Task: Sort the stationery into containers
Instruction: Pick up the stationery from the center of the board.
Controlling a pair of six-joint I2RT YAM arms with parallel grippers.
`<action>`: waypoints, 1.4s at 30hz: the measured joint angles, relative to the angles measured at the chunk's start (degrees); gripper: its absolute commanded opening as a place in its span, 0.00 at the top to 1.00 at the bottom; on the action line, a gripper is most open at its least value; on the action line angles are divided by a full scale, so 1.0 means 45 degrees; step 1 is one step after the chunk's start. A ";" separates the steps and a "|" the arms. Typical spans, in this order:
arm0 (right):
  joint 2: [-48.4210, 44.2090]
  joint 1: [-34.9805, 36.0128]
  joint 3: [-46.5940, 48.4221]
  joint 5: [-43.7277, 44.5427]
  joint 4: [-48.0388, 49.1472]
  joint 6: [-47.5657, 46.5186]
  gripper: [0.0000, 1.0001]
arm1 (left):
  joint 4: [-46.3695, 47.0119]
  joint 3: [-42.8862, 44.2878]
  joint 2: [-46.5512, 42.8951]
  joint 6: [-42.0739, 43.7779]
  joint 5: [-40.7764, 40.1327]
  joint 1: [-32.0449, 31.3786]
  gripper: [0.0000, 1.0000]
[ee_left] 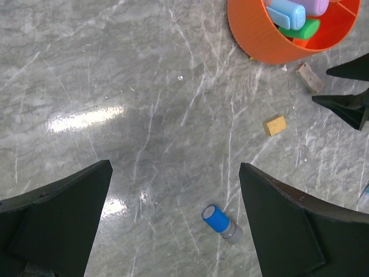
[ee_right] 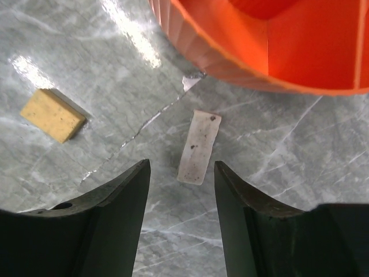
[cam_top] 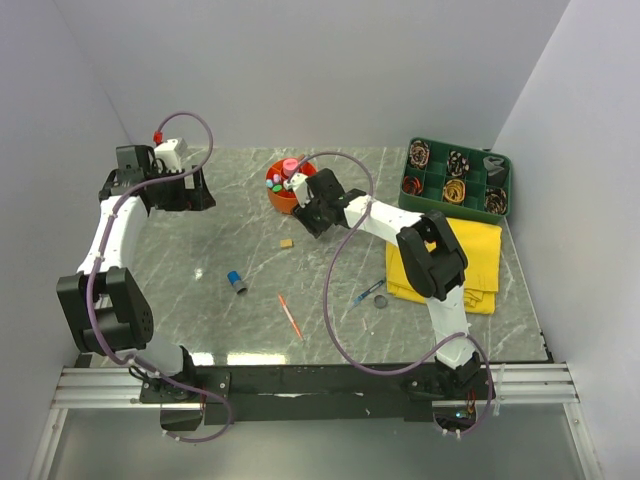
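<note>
The round orange organiser [cam_top: 285, 185] holds several coloured items. In the right wrist view its wall [ee_right: 242, 52] fills the top. My right gripper [cam_top: 308, 215] hangs open just in front of it. A pale pinkish eraser [ee_right: 199, 146] lies flat on the table. Its near end shows between the right gripper [ee_right: 181, 167] tips, with a gap on each side. A yellow eraser [ee_right: 53, 115] lies to the left. My left gripper [cam_top: 205, 190] is wide open and holds nothing. Below the left gripper [ee_left: 174, 167] lies a blue cap [ee_left: 217, 220]. The green tray [cam_top: 457, 177] stands at the back right.
A red pen [cam_top: 290, 316] lies near the front of the table. A thin blue pen [cam_top: 367, 293] and a dark disc [cam_top: 380, 301] lie beside the yellow cloth [cam_top: 445, 265]. The blue cap [cam_top: 236, 282] sits left of centre. White walls close in both sides.
</note>
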 measured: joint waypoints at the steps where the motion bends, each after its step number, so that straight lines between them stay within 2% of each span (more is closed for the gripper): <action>1: 0.0015 0.0000 -0.0005 0.0034 -0.0073 0.0005 0.44 | 0.0015 0.0092 0.0078 -0.0005 0.0005 0.0000 0.01; 5: 0.0015 0.0000 -0.0010 0.0223 -0.0155 0.0010 0.45 | 0.0039 0.0369 0.0306 -0.0029 0.0024 0.0000 0.01; 13: 0.0301 -0.0005 -0.0010 0.0607 -0.0204 0.0155 0.55 | 0.0078 0.0544 0.0461 -0.0049 0.0039 0.0000 0.01; 16: 0.0413 0.0000 -0.0010 0.0646 -0.0321 0.0282 0.62 | 0.0073 0.0568 0.0461 -0.0049 0.0039 0.0000 0.01; 19: 0.0452 0.0000 -0.0010 0.0685 -0.0423 0.0345 0.76 | 0.0078 0.0593 0.0461 -0.0053 0.0039 0.0000 0.01; 25: 0.0408 0.0000 -0.0034 0.0709 -0.0471 0.0442 0.87 | 0.0092 0.0593 0.0461 -0.0189 0.0049 0.0000 0.01; 34: -0.1224 -0.0189 -0.1069 0.0355 -0.1923 0.0374 0.90 | 0.0262 0.0593 0.0461 -0.0277 0.0306 0.0000 0.00; 42: -0.3079 -0.0423 -0.0695 0.0107 -0.2370 0.0398 0.91 | 0.0457 0.0593 0.0457 -0.0325 0.0573 0.0000 0.01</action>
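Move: The white eraser lies almost under the right hand's open fingers, about 1 cm ahead, 1 cm to the right and 3 cm lower. The orange pen cup stands some 9 cm ahead and 5 cm to the left, its middle about level in height, and the yellow block sits roughly 4 cm back, 7 cm left and 3 cm below. From the left hand the eraser is about 3 cm ahead, 28 cm to the right and 16 cm below. Down a little over 2 cm with a slight drift to the right, the right hand settles over the eraser's near end, away from the cup, and its half-open fingers close and pinch it there. Still gripping, it draws back and to the right about 3 cm each way, away from the cup, then rises quickly by some 9 cm. ##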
